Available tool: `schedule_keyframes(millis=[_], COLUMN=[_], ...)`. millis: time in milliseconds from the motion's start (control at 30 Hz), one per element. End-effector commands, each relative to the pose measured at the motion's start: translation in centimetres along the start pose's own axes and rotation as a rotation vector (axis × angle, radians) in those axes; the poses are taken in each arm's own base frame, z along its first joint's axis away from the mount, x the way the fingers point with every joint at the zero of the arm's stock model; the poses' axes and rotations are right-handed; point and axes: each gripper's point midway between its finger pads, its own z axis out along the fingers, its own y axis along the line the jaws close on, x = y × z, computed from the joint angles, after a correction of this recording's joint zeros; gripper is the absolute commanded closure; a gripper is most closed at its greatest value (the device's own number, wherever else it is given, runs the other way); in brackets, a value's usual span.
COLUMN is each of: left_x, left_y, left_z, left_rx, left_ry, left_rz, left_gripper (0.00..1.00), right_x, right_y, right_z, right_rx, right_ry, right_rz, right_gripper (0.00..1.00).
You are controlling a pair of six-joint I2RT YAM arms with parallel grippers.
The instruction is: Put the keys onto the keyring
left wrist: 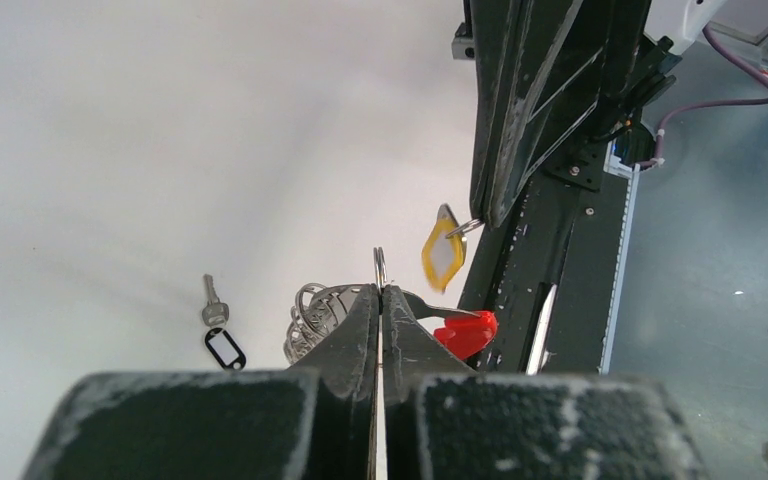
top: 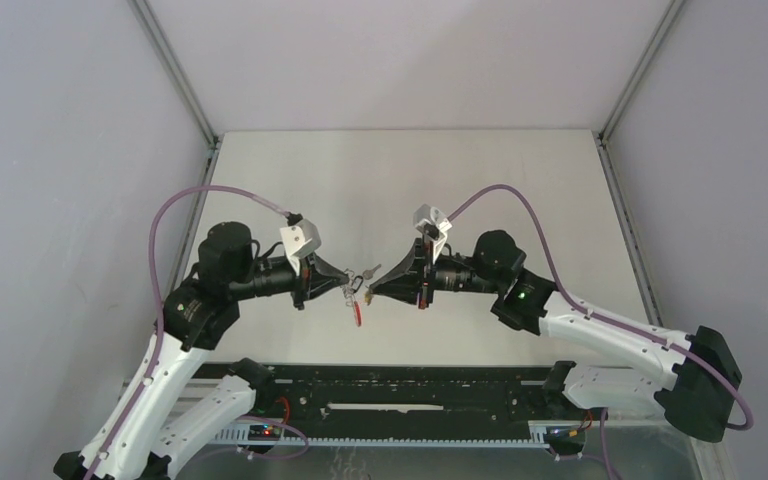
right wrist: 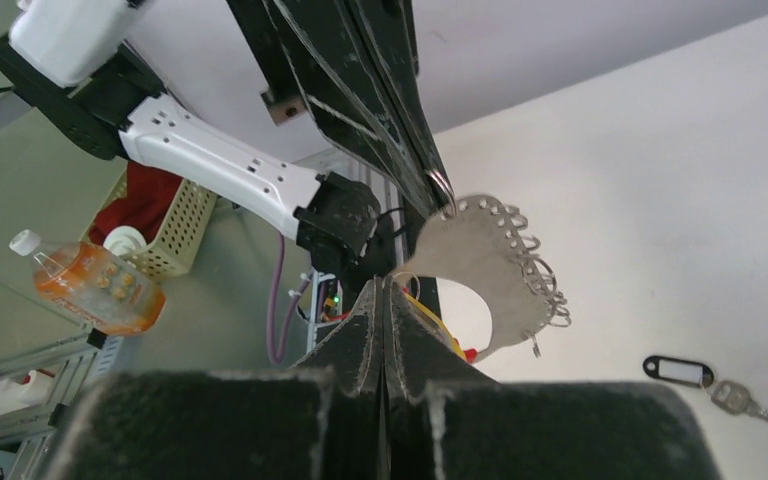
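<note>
My left gripper (left wrist: 381, 288) is shut on one silver wire ring (left wrist: 380, 266) of the keyring and holds it above the table. The bunch of rings (left wrist: 310, 315) and the red band (left wrist: 465, 331) hang beside its fingers. My right gripper (right wrist: 385, 282) faces it, shut on the yellow-tagged key. The yellow tag (left wrist: 442, 250) dangles from the tips of its fingers (left wrist: 490, 205), and the key blade is hidden. The two gripper tips nearly meet in the top view, left gripper (top: 346, 284) and right gripper (top: 368, 292). The black-tagged key (left wrist: 218, 330) lies on the table.
The black-tagged key also shows in the right wrist view (right wrist: 720, 385), to the right below the band (right wrist: 470, 255). A black rail (top: 410, 385) runs along the near table edge. Off the table are an orange bottle (right wrist: 90, 285) and a yellow basket (right wrist: 175, 230).
</note>
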Motion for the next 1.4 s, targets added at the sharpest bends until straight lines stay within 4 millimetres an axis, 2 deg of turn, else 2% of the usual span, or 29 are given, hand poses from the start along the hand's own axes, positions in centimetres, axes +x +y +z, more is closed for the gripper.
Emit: schedule_keyframes(millis=[0, 100, 267, 600, 733, 867, 1067, 1233, 1367], left_x=[-0.4, -0.4, -0.3, -0.3, -0.2, 0.1, 0.5, 0.4, 0.4], left_y=[-0.2, -0.2, -0.2, -0.1, -0.1, 0.2, 0.6, 0.4, 0.2], left_z=[0.0, 0.0, -0.1, 0.1, 0.0, -0.2, -0.3, -0.4, -0.5], left_rx=[0.011, 0.012, 0.002, 0.007, -0.002, -0.02, -0.045, -0.039, -0.038], left_ry=[-0.019, -0.017, -0.017, -0.017, -0.015, -0.009, 0.003, 0.001, 0.001], left_rz=[0.046, 0.045, 0.049, 0.051, 0.054, 0.067, 0.079, 0.075, 0.075], left_gripper=[1.0, 1.0, 1.0, 1.0, 1.0, 1.0, 1.0, 1.0, 1.0], right_x=[-3.3, -3.8, -3.2, -4.1, -3.7, -2.0, 3.9, 8.8, 11.1], right_y=[2.5, 2.6, 1.6, 2.2, 1.7, -1.6, -7.9, -12.8, -15.1], right_z=[0.1, 0.3, 0.2, 1.6, 1.7, 0.4, -2.6, -4.0, -4.3], right_rx=[-0.066, -0.073, -0.039, -0.086, -0.066, 0.084, 0.364, 0.562, 0.604], right_ry=[-0.058, -0.065, -0.037, -0.043, -0.031, 0.015, 0.08, 0.135, 0.141], right_rz=[-0.026, -0.021, 0.003, 0.052, 0.062, 0.072, 0.121, 0.142, 0.181], right_gripper=[1.0, 1.0, 1.0, 1.0, 1.0, 1.0, 1.0, 1.0, 1.0])
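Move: My right fingers hold the yellow-tagged key by its ring. The bare table patch it is taken to lies about 10 cm ahead, 5 cm right and 27 cm below. The keyring hangs some 4 cm to my right hand's left, 1 cm ahead and 4 cm below; the black-tagged key lies on the table about 14 cm ahead, 3 cm left and 27 cm below. From my left hand, that patch is roughly 8 cm ahead, 10 cm right and 27 cm below. I back my right hand off from the keyring: it first rises about 2 cm and lingers close by, then sweeps quickly down some 15 cm below its starting height, forward about 7 cm and slightly right, towards the open table. Its shut fingers keep the yellow-tagged key's ring, tipping down and swinging clockwise by roughly 20 degrees each. My left hand stays put, still pinching the keyring. ##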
